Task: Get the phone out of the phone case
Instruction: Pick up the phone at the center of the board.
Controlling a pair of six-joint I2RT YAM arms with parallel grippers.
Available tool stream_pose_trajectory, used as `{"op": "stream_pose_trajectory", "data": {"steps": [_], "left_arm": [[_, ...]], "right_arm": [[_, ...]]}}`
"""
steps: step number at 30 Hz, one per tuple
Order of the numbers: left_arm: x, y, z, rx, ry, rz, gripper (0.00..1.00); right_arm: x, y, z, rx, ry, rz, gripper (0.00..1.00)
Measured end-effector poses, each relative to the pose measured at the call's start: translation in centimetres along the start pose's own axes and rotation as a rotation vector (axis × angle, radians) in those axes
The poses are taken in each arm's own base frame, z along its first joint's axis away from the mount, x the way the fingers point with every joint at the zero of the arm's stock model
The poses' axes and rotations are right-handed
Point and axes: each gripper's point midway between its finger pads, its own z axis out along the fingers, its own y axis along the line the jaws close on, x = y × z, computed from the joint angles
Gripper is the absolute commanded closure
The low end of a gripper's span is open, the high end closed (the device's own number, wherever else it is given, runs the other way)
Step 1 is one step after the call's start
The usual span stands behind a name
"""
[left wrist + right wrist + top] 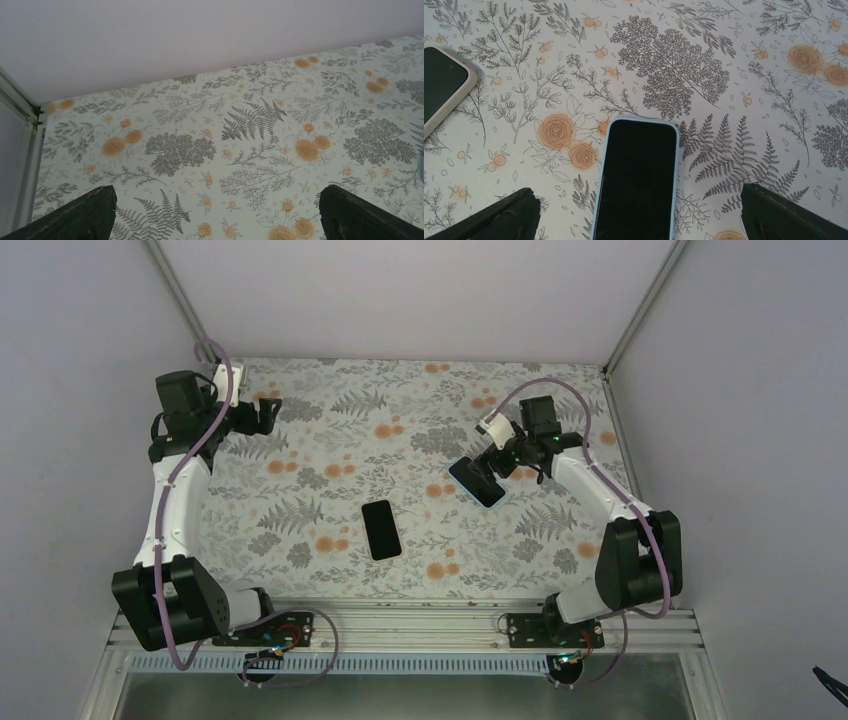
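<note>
A black-screened phone (pixel 639 170) lies face up on the floral table in a light blue phone case (pixel 642 120), whose rim shows all round the screen. From above, this phone (pixel 477 483) sits right of centre. My right gripper (pixel 636 192) hovers well above it, open, with one finger on each side and neither touching it. From above, the right gripper (pixel 497 458) is over the phone's right long side. My left gripper (pixel 265 410) is at the far left of the table, open and holding nothing. In its wrist view the left gripper (pixel 216 190) has only tablecloth between the fingers.
A second dark phone (pixel 381 529) lies flat in front of the table's centre, a little to the left. In the right wrist view this second phone (pixel 439 85) shows a beige rim. Grey walls and a metal frame post (pixel 20 110) close in the table at the back and sides.
</note>
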Motion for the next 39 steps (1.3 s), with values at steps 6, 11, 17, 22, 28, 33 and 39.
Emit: {"op": "stream_pose_trajectory", "data": {"steps": [6, 11, 17, 22, 28, 33, 39], "left_arm": [[-0.2, 0.0, 0.0, 0.000, -0.007, 0.036, 0.00], [-0.4, -0.3, -0.5, 0.001, -0.022, 0.085, 0.00], [-0.5, -3.0, 0.0, 0.055, -0.024, 0.205, 0.00], [0.3, -5.6, 1.8, 0.076, 0.019, 0.283, 0.00], [2.5, -4.7, 3.9, 0.047, 0.107, 0.266, 0.00], [3.1, -4.5, 4.6, 0.050, 0.147, 0.255, 0.00], [3.6, -5.3, 5.2, 0.056, 0.174, 0.282, 0.00]], "right_arm": [[0.4, 0.1, 0.4, -0.004, 0.019, -0.013, 0.00], [2.0, 0.5, 1.8, -0.036, 0.087, -0.007, 0.00], [3.2, 0.7, 4.2, -0.066, 0.179, -0.011, 0.00], [4.2, 0.8, 6.3, -0.084, 0.256, -0.014, 0.00], [5.7, 0.3, 8.3, -0.092, 0.342, 0.004, 0.00], [7.0, 0.4, 8.4, -0.095, 0.394, 0.014, 0.00], [9.4, 1.2, 8.5, -0.100, 0.452, 0.010, 0.00]]}}
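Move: The phone in the pale-blue-edged case lies flat almost straight below the open right hand, some 13 cm down, level fore and aft and about 1 cm to its left, its long side running from far left to near right. The cream-edged phone is about 13 cm back and 26 cm left of that right hand, equally low. From the left hand, the pale-blue-cased phone is roughly 55 cm to the right, 4 cm back and 26 cm below. The right hand sinks about 12.5 cm onto the phone in the pale-blue case, tipping its fingers some 25 degrees closer to straight down and easing back a couple of centimetres near the end, so that the wide-open fingers come down astride the case's two long sides, the one on the far-right side right at the edge. Meanwhile the empty left hand, high over the far left of the table, swings about 6 cm right and then drops about 5 cm, rolling its left side up, fingers still open. ##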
